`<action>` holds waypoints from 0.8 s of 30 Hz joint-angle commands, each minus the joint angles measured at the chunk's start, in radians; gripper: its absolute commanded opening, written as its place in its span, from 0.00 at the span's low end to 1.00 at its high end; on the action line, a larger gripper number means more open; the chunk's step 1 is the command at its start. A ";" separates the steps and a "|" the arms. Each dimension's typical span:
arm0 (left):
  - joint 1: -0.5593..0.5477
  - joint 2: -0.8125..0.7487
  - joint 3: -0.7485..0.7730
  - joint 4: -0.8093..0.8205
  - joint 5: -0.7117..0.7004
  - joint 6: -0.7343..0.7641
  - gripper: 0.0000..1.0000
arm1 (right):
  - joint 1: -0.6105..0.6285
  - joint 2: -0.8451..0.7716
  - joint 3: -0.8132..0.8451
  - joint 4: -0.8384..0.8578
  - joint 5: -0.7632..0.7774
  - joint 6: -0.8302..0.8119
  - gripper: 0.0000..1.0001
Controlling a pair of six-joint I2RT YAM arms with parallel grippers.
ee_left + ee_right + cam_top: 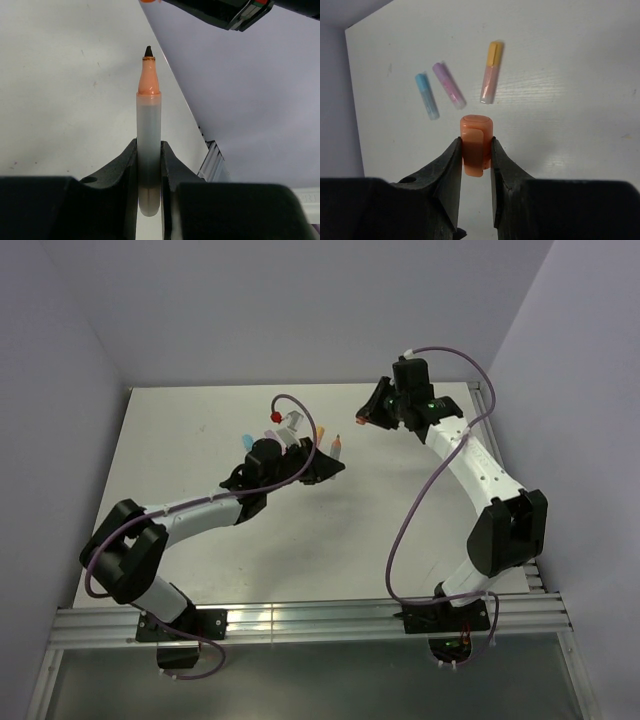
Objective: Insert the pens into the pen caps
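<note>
My left gripper (pixel 149 146) is shut on a whitish pen (pixel 149 135) with an orange neck and a dark tip; the pen points away from the jaws, uncapped. In the top view this gripper (pixel 330 462) holds the pen (pixel 338 447) above mid-table. My right gripper (pixel 476 143) is shut on an orange pen cap (pixel 476 142), held above the table. In the top view it (pixel 363 418) hovers a short way up and right of the pen tip, apart from it. The right gripper's underside (pixel 235 11) shows at the top of the left wrist view.
Three capped pens lie on the table under the right gripper: a blue one (pixel 427 96), a purple one (pixel 449 85) and a pink one with a yellow cap (pixel 490 72). They lie behind the left gripper in the top view (pixel 270 432). The table's right edge rail (pixel 212 160) is nearby.
</note>
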 commanded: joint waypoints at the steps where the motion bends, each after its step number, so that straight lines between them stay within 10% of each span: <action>1: -0.026 0.021 0.036 0.146 -0.070 0.056 0.00 | 0.029 -0.066 0.020 0.033 -0.023 0.010 0.00; 24: -0.026 0.091 0.096 0.163 0.004 0.044 0.00 | 0.115 -0.088 0.032 0.028 -0.036 -0.007 0.00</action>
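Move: The left hand holds the orange pen, nib up and outward; the orange cap it must meet is about 11 cm ahead, 7 cm right and 3 cm higher. From the right hand, which holds that cap, the pen's middle is some 9 cm back, 7 cm left and 2 cm below. On the table about 20 cm below the left hand lie the yellow-capped pen, 17 cm ahead and 2 cm left, and the pink-capped pen, 16 cm ahead and 14 cm left. Leftward, back and up, the right hand carries the cap about 6 cm towards the pen's nib, turning slightly counter-clockwise; it stops rising halfway and finishes by easing left and back. The left hand brings the pen some 2 cm right and about 1 cm forward, dipping slightly before rising about 1 cm above its starting height. Both grips keep their hold. ##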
